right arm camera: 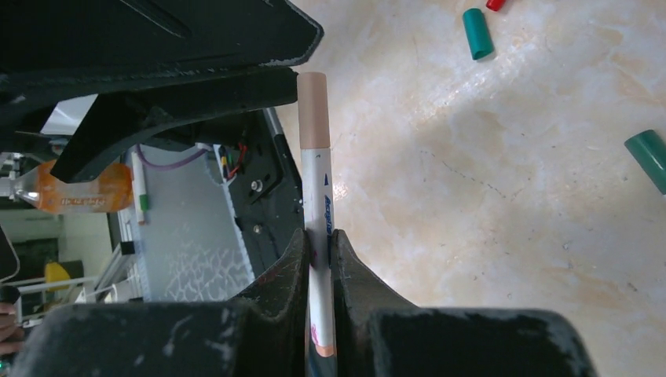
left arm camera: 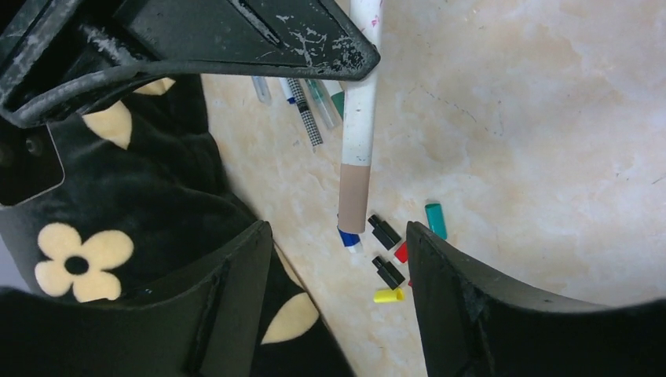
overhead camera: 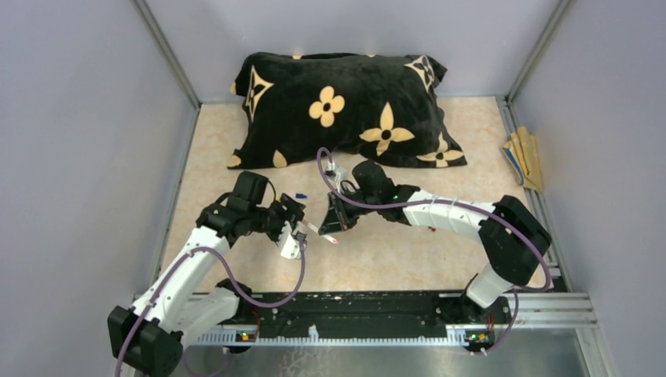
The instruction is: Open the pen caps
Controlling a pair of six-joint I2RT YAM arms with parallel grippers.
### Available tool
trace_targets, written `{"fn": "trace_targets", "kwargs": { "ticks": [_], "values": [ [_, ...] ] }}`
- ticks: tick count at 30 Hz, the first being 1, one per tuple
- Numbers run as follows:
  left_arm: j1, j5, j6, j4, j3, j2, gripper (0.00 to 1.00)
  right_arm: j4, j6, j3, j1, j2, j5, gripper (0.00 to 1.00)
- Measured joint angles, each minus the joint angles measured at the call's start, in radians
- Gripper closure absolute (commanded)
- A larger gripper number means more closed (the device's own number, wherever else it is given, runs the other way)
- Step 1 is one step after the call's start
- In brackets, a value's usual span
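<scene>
My right gripper [right arm camera: 318,236] is shut on a white pen [right arm camera: 317,188] whose tan cap [right arm camera: 313,110] points away from it. In the left wrist view that pen [left arm camera: 360,118] hangs down, and its tan cap [left arm camera: 353,196] ends level with the tips of my left gripper [left arm camera: 338,229]. The left jaws stand wide apart, clear of the cap on both sides. Loose pen caps lie on the table below: two black [left arm camera: 384,232], a yellow [left arm camera: 388,295], a red [left arm camera: 401,252], a teal [left arm camera: 436,221] and a blue [left arm camera: 349,238]. From above, both grippers [overhead camera: 297,238] [overhead camera: 336,214] meet mid-table.
A black pillow [overhead camera: 345,102] with cream flowers lies at the back, close to the left gripper's left finger [left arm camera: 228,306]. Several more pens [left arm camera: 314,110] lie beside it. Two teal caps [right arm camera: 477,33] [right arm camera: 649,157] lie on the marble table. A tan cloth sits at the right edge.
</scene>
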Motion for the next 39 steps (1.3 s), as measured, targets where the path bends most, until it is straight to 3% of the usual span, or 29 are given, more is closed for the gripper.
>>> {"fn": "trace_targets", "kwargs": {
  "ticks": [8, 10, 17, 20, 23, 39],
  "values": [
    [-0.058, -0.071, 0.021, -0.002, -0.010, 0.019, 0.44, 0.011, 0.043, 0.026, 0.000, 0.022, -0.048, 1.00],
    [-0.077, -0.081, 0.017, -0.002, -0.015, 0.019, 0.51, 0.016, 0.053, 0.036, 0.000, 0.031, -0.056, 1.00],
    [-0.115, -0.126, -0.016, 0.021, -0.022, 0.023, 1.00, 0.019, 0.070, 0.056, 0.000, 0.069, -0.068, 1.00],
    [-0.121, -0.143, -0.037, 0.025, -0.022, 0.038, 1.00, 0.019, 0.073, 0.059, 0.000, 0.080, -0.068, 0.84],
    [-0.123, -0.152, -0.052, 0.038, -0.022, 0.045, 1.00, 0.024, 0.086, 0.060, -0.005, 0.083, -0.066, 0.76],
    [-0.124, -0.156, -0.174, 0.046, 0.000, 0.068, 1.00, 0.205, 0.219, 0.022, -0.005, 0.114, -0.090, 0.68]
  ]
}}
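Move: The right hand holds the white pen with its tan cap towards the left hand. The cap sits about 2 cm to the right of the left hand, 2 cm below it and 1 cm back. From the right hand it lies some 5 cm left and 3 cm ahead, at the same height. Down on the table, 14 cm below the left hand, the loose blue cap lies about 9 cm straight ahead, and the teal one 2 cm ahead and 2 cm left. The left fingers close on the tan cap and pinch it, after that hand has sunk about 2 cm beside the pen end; it then holds nearly still. The right hand moves some 3 cm to the left, towards the cap, tilting about 10 degrees. Once the left has its grip, the right fingers loosen to roughly a third open around the pen barrel and shift nearer the cap. ##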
